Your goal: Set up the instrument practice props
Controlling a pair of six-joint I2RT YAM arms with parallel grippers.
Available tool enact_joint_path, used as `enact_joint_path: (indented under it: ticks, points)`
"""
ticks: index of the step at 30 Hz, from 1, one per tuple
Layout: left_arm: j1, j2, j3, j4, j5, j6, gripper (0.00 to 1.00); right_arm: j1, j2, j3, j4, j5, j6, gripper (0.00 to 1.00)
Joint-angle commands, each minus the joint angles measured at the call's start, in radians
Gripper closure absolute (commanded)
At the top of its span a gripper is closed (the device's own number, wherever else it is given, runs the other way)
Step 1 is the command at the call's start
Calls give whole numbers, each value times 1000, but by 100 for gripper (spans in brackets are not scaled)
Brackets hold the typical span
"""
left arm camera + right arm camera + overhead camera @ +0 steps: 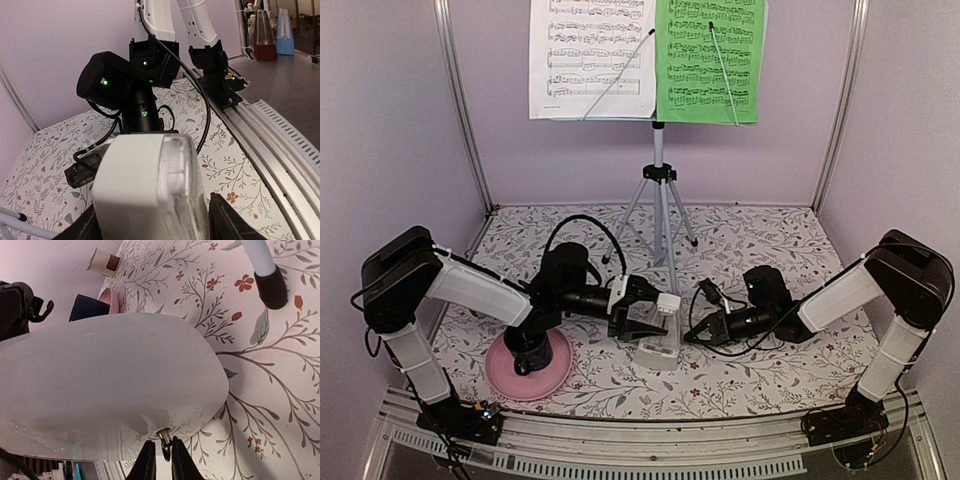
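The music stand (pixel 658 190) rises on its silver tripod at the back centre. It carries the white sheet of music (pixel 592 55) and the green sheet of music (pixel 710 55) side by side. The small white metronome (pixel 660 345) stands mid-table, and my left gripper (pixel 650 318) is shut on its body. It fills the left wrist view (pixel 145 185) between my dark fingers (pixel 227 220). My right gripper (pixel 692 335) is at its right side. In the right wrist view the jaws (pixel 162 460) stand slightly apart around the small metal winding key (pixel 165 447) of the metronome (pixel 100 385).
A pink plate (pixel 555 375) with a dark mug (pixel 90 307) sits under my left arm, a small beige cup (pixel 102 261) beyond it. A tripod foot (pixel 270 287) rests close to my right gripper. The metal rail (pixel 650 440) runs along the near edge.
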Motion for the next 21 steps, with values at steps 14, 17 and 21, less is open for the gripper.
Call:
enact_joint_path:
  ticks: [14, 17, 21]
  points:
    - [42, -92, -72, 147, -74, -7, 9, 12, -136, -34, -72, -88, 21, 37]
    - [43, -158, -161, 201, -134, -63, 7, -31, -195, -18, -133, -74, -34, 30]
    - [19, -270, -311, 284, -302, -199, 9, -104, -229, 40, -165, -41, -98, 19]
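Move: The metronome is in both my hands. My left fingers grip its upper part across the sides, its middle some 7 cm below them; from my right hand that middle is about 5 cm left and 4 cm up, with its winding key between my right fingertips. A foot of the stand lies on the table about 12 cm ahead and 3 cm left of my right hand. The mug on the pink plate is some 28 cm left of my left hand, 1 cm back and 12 cm lower. I let the metronome go with both hands. My right fingers spread wide off the winding key as the hand eases back about 2 cm, then climbs away above it, ending slightly right. My left hand edges forward, opens from the upper body, rises some 3 cm and withdraws about 4 cm to the left, turning about 10 degrees counter-clockwise. ##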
